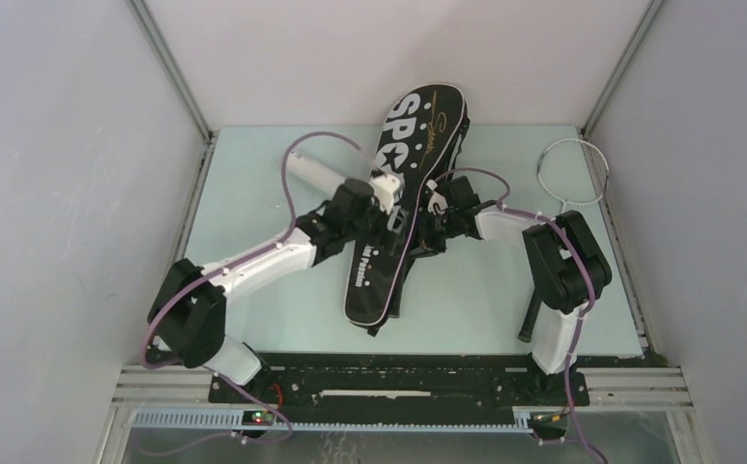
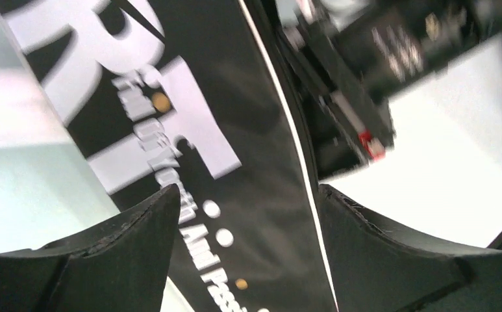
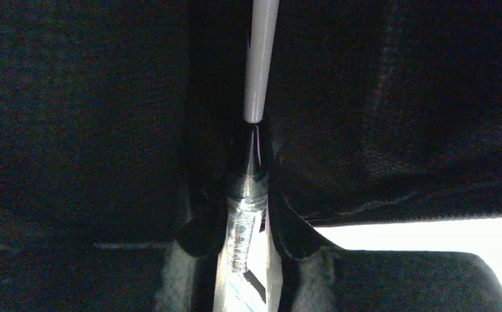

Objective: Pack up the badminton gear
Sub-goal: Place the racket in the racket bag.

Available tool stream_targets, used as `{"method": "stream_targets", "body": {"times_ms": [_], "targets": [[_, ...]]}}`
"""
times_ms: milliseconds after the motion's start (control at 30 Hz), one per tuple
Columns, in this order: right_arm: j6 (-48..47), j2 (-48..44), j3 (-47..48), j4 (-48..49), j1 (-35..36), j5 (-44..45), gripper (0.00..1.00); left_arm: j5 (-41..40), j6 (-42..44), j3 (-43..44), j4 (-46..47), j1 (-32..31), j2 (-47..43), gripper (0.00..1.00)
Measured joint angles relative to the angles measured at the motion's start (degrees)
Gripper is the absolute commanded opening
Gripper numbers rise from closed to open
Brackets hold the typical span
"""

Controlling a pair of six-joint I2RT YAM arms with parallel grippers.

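The black racquet-shaped bag [image 1: 417, 126] lettered "SPORT" lies slantwise across the middle of the table. My left gripper [image 1: 391, 198] hovers over its middle, open, and the left wrist view shows the bag's printed face [image 2: 248, 130] below the spread fingers of the left gripper [image 2: 247, 192]. My right gripper [image 1: 437, 205] is at the bag's right edge. It is shut on a racquet's wrapped handle [image 3: 245, 221], whose white shaft [image 3: 259, 58] runs into the dark bag [image 3: 397, 97]. Another thin racquet [image 1: 572, 172] lies at the back right.
The pale green table [image 1: 253, 164] is walled by grey panels on both sides and at the back. The right arm's elbow [image 1: 562, 261] stands over the loose racquet's shaft, leaving its handle in sight. A purple cable [image 1: 292, 184] loops above the left arm.
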Motion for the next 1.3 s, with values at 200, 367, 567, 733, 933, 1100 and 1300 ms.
{"method": "stream_targets", "body": {"times_ms": [200, 367, 567, 733, 933, 1100, 1300], "targets": [[-0.33, 0.02, 0.0, -0.02, -0.07, 0.0, 0.04, -3.91, 4.85, -5.86, -1.95, -7.1, -1.01, 0.84], [-0.37, 0.02, 0.0, -0.02, 0.0, 0.02, 0.04, -7.45, 6.19, -6.38, -2.54, -11.72, -0.37, 0.71], [-0.35, 0.0, 0.0, 0.09, 0.17, 0.17, 0.05, -12.48, 6.75, -6.38, -2.16, -13.49, 2.36, 0.57], [-0.35, 0.0, 0.0, 0.26, 0.15, 0.22, 0.05, -15.34, 7.08, -6.38, -2.16, -13.88, 4.02, 0.38], [-0.17, 0.0, -0.02, 0.35, 0.15, 0.22, 0.04, -16.24, 6.47, -6.38, -2.49, -14.58, 4.44, 0.0], [0.92, 0.0, -0.24, 1.07, 0.0, -0.02, 0.0, -14.73, 3.43, -6.25, -2.97, -13.97, 4.2, 0.0], [4.35, -0.02, -0.9, 4.37, -0.07, -0.22, 0.0, -9.07, -2.29, -5.07, -4.04, -11.13, 3.72, 0.0]]}}
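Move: The bag's white-piped open edge, at the spot to be pinched, lies about 6 cm back, 1 cm to the right and 8 cm below the open left hand. The racket grip in the right fingers is some 3 cm back, 6 cm right and 10 cm below it; the shuttlecock tube lies roughly 13 cm ahead, 21 cm left and 13 cm below. From the right hand, that edge spot is about 3 cm back, 5 cm left and 2 cm higher. Down about 8 cm and back some 6 cm, the left hand sweeps towards the piped edge of the bag beside the right gripper, rolling its left side up about 20 degrees. There its wide-open fingers close and pinch the edge, then rise barely 1 cm as the roll partly undoes. The right hand stays almost in place at the bag's opening, still gripping the racket. ##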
